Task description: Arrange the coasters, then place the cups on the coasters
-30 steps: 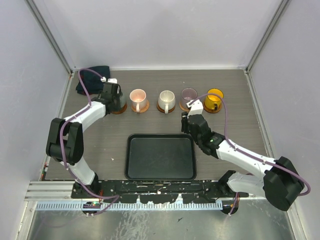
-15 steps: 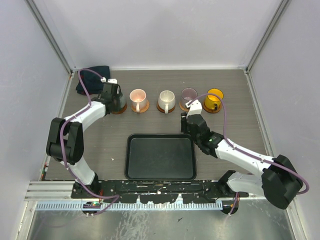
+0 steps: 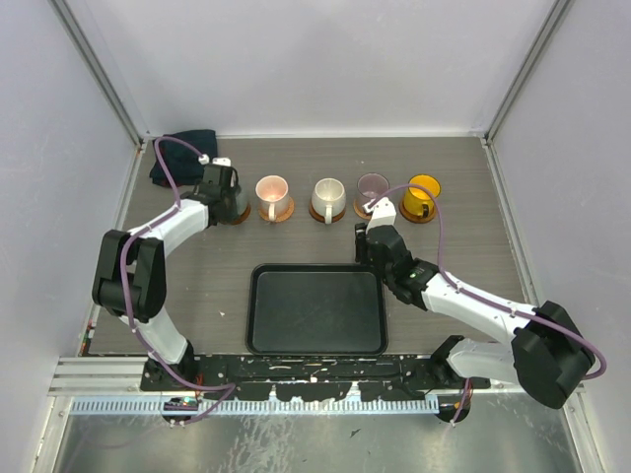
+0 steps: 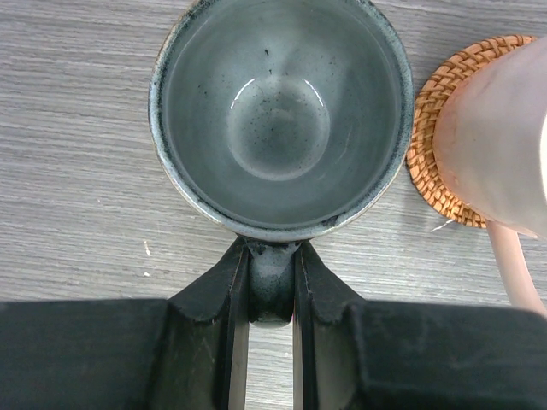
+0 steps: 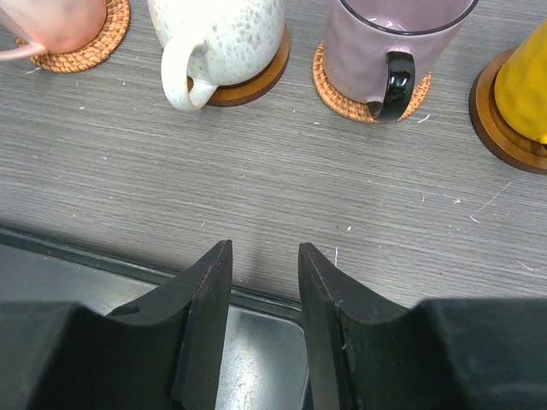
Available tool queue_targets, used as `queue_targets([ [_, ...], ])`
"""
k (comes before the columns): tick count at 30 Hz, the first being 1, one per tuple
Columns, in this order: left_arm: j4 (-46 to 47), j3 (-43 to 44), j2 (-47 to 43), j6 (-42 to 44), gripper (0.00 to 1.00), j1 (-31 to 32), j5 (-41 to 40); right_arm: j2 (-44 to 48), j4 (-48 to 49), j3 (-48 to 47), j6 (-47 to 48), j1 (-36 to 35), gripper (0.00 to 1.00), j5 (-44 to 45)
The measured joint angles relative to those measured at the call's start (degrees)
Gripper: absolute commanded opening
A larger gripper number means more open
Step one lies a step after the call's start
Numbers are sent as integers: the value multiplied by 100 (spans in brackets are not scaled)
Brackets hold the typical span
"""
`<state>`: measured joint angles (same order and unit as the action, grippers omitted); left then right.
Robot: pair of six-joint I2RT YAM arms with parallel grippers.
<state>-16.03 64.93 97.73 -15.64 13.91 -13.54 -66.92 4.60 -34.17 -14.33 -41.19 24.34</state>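
Five cups stand in a row at the back, each on a round brown coaster. The grey-green cup (image 4: 278, 111) is leftmost (image 3: 237, 202); my left gripper (image 4: 273, 252) is shut on its handle (image 4: 273, 286). Right of it are the pink cup (image 3: 271, 188) on a woven coaster (image 4: 436, 145), the cream-white cup (image 5: 218, 38), the mauve cup (image 5: 393, 43) and the yellow cup (image 5: 526, 85). My right gripper (image 5: 265, 256) is open and empty, over the far right corner of the tray, short of the cream-white and mauve cups.
A black rectangular tray (image 3: 315, 340) lies in the middle near the arm bases, nothing in it. A dark cloth (image 3: 177, 153) is bunched in the back left corner. Walls enclose the table on three sides.
The right arm has sunk slightly. The left gripper has stayed on the grey-green cup's handle.
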Motion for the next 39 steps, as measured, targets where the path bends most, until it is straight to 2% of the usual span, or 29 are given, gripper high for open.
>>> queue_targets([
  [16, 52, -37, 17, -22, 2, -61, -15, -74, 4, 0, -24, 0, 42, -22],
  [20, 94, -68, 17, -35, 25, -70, -13, -74, 4, 0, -44, 0, 42, -44],
  [26, 205, -192, -35, -37, 48, -92, -17, -87, 9, 0, -68, 0, 43, -48],
  [33, 243, -273, -157, -33, 54, -92, -22, -111, 7, 0, -85, 0, 43, -103],
  [39, 245, -411, -304, -35, 67, -92, -28, -111, 9, 0, -87, 0, 43, -109],
])
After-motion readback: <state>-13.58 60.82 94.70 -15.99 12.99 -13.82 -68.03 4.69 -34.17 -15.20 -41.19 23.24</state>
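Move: The left hand still grips the grey cup's handle, the cup's middle about 7 cm ahead and 1 cm lower; its brown coaster is some 7 cm ahead and 6 cm below. The pink cup stands 12 cm right and 7 cm ahead, the dark cloth 19 cm ahead and 11 cm left. From the right hand the grey cup lies about 13 cm ahead, 32 cm left and 5 cm lower. The left hand eases about 1 cm left, sinking slightly, then opens, freeing the handle, and backs off about 1 cm. ##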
